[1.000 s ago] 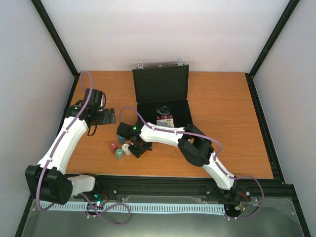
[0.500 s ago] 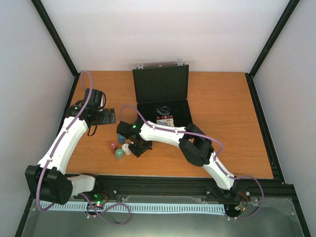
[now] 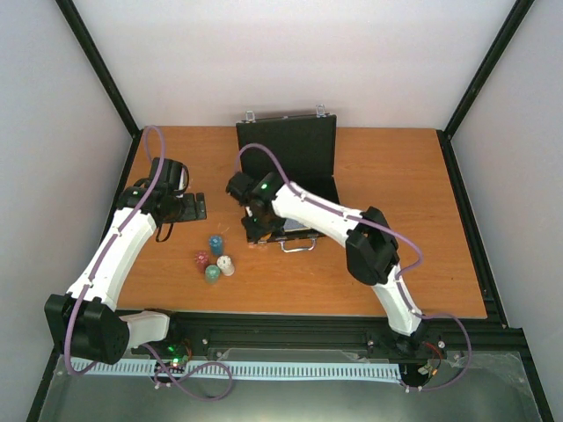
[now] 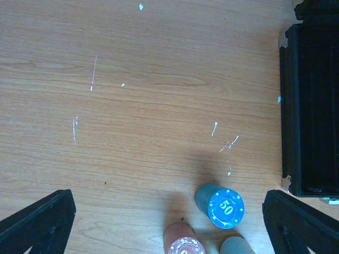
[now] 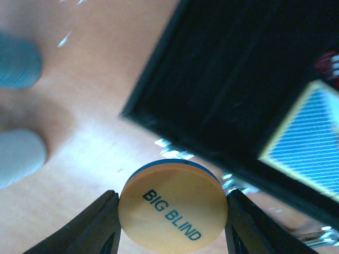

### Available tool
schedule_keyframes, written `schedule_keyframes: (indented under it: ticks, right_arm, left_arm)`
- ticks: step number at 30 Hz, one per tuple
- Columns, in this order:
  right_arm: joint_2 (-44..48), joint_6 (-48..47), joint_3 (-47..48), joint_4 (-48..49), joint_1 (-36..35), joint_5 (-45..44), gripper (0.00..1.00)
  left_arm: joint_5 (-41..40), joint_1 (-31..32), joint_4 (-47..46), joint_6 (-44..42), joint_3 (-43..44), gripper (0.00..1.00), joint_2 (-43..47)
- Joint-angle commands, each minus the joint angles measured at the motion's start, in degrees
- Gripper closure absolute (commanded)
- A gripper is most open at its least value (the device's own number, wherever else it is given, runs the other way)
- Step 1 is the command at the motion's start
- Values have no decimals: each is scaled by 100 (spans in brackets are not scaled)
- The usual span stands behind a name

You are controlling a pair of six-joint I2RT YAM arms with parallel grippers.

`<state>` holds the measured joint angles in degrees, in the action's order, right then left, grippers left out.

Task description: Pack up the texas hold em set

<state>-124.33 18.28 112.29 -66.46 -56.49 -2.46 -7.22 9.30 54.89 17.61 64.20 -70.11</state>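
Note:
The black briefcase (image 3: 290, 171) lies open at the back centre, with the blue-yellow card deck (image 5: 310, 132) and red dice (image 5: 331, 63) inside. My right gripper (image 3: 253, 230) is shut on the orange disc (image 5: 174, 203) marked BIG BLIND and holds it above the table at the case's front left corner. Blue (image 3: 215, 243), red (image 3: 202, 260), green (image 3: 212, 274) and white (image 3: 226, 265) chip stacks stand on the table left of the case. My left gripper (image 3: 195, 207) is open and empty, above the table behind the blue stack (image 4: 221, 205).
The case's silver handle (image 3: 297, 245) sticks out at its front edge. The case's left wall (image 4: 310, 106) lies to the right in the left wrist view. Black frame posts line the table's sides.
My right gripper has lifted away from the chip stacks and moved back and right to the case's front left corner, carrying the orange disc. The left arm has not moved.

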Motion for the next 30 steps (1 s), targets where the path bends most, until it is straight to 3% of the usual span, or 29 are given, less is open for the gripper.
schedule_keyframes:
  ticks: [1,8,17,30]
  right_arm:
    - [56,-197,428,-77,546,-425,52]
    - [-284,-324,556,488,1343,-648,52]
    - [-728,-453,676,1163,1862,-955,52]
    - [-1410,-572,1243,1074,2225,-753,52]
  left_arm:
    - [54,-42,-128,6,13,0,19]
    - [60,-40,-116,-15,49,0,-21]
    - [27,-42,-126,-69,56,0,-94]
    - [-37,-42,-159,-95,92,0,-308]
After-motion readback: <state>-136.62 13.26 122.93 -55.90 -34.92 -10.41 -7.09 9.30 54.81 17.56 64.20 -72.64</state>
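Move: The clear disc in the open case, where the orange Big Blind button already in the right gripper is headed, lies about 20 cm ahead, 9 cm right and 7 below that hand. Nearer along the same strip of case lie the red dice, about 16 ahead and 9 right, and the card deck, 12 ahead and 10 right. The blue chip stack stands 12 left and 1 ahead. From the left gripper the disc is roughly 16 ahead, 27 right, 15 below. Carry the gripped Big Blind button with the right gripper about 20 cm forward and 10 cm to the right, from the case's near left corner in over the clear disc near the lid. Rise a couple of centimetres first, then sink about 5, slowing towards the end. Turn the hand some 20 degrees clockwise, tip the fingers slightly forward, and keep the grip unchanged. ##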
